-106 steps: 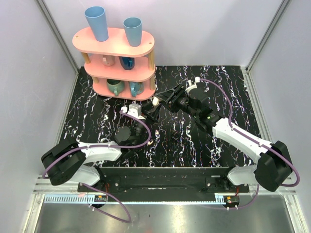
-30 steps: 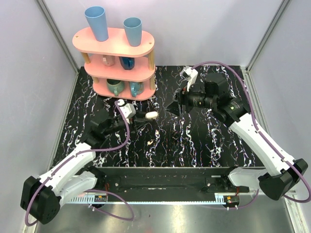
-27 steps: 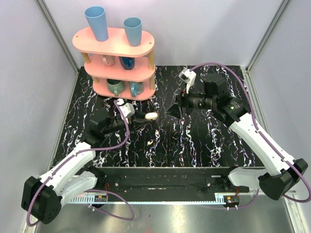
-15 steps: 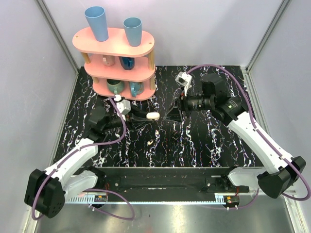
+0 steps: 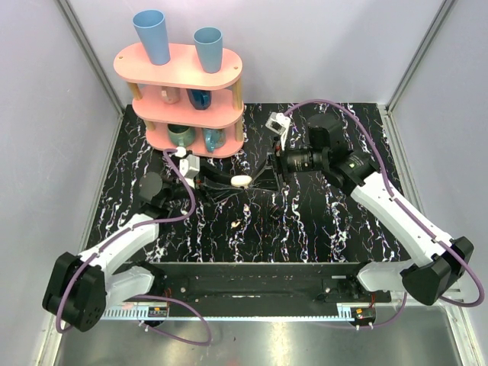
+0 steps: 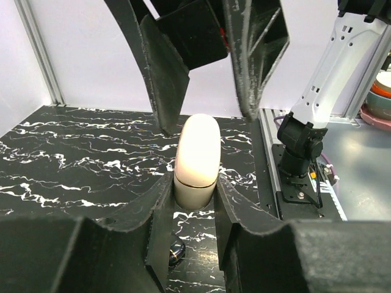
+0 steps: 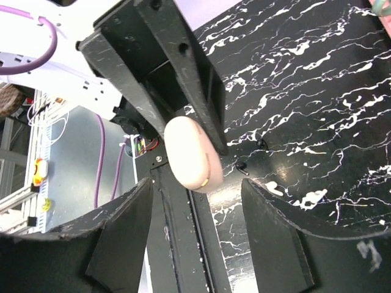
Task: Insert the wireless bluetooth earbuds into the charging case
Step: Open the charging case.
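Note:
The cream-white charging case [image 5: 241, 181] is held above the black marbled table with my left gripper [image 5: 232, 182] shut on its lower end. In the left wrist view the case [image 6: 197, 152] stands upright between my fingers [image 6: 160, 204], and its lid seam looks closed. My right gripper [image 5: 261, 177] comes in from the right, open. Its fingers [image 6: 164, 79] straddle the case's free end without touching it. In the right wrist view the case [image 7: 189, 154] sits just ahead of the open right gripper [image 7: 197, 229]. One black earbud [image 5: 239, 223] lies on the table nearer the arm bases.
A pink three-tier shelf [image 5: 183, 114] with blue and teal cups stands at the back left. A small black object [image 6: 174, 250] lies on the table under the left gripper. The black base rail [image 5: 252, 278] runs along the near edge.
The right gripper has moved left until its fingers straddle the case, and its jaws have narrowed a little. The left gripper has held the case almost still.

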Controlling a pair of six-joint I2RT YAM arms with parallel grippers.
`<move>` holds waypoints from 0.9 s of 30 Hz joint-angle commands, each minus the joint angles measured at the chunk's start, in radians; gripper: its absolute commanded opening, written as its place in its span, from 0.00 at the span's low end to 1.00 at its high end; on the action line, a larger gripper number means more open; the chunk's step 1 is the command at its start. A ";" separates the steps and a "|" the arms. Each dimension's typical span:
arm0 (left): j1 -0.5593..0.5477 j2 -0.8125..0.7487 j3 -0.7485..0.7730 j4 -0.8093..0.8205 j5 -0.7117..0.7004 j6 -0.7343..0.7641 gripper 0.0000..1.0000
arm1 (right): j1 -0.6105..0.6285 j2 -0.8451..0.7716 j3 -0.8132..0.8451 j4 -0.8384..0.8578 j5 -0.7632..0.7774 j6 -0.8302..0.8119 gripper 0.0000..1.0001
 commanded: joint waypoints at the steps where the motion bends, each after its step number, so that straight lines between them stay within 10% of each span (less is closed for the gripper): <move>1: 0.006 0.021 -0.007 0.136 0.009 -0.040 0.00 | 0.031 0.008 0.053 0.064 -0.038 0.021 0.66; 27: 0.011 0.011 -0.006 0.164 0.063 -0.083 0.00 | 0.057 0.026 0.042 0.136 0.094 0.070 0.43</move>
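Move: The charging case is already in my left fingers, its middle roughly 3 cm to the right of that hand, at about the same height and level fore and aft. From my right hand, the case's middle is some 5 cm to the left, about level fore and aft and about 1 cm lower. The black earbuds lie on the table some 30 cm below my right hand, about 5 cm farther out and 4 cm to its right. I bring my right hand about 2 cm to the left, onto the free lid end of the charging case, swinging slightly back and out again on the way. As it arrives I narrow its fingers from about two-thirds open to under half, one on each side of the lid. My left hand stays put and keeps its grip on the case. ##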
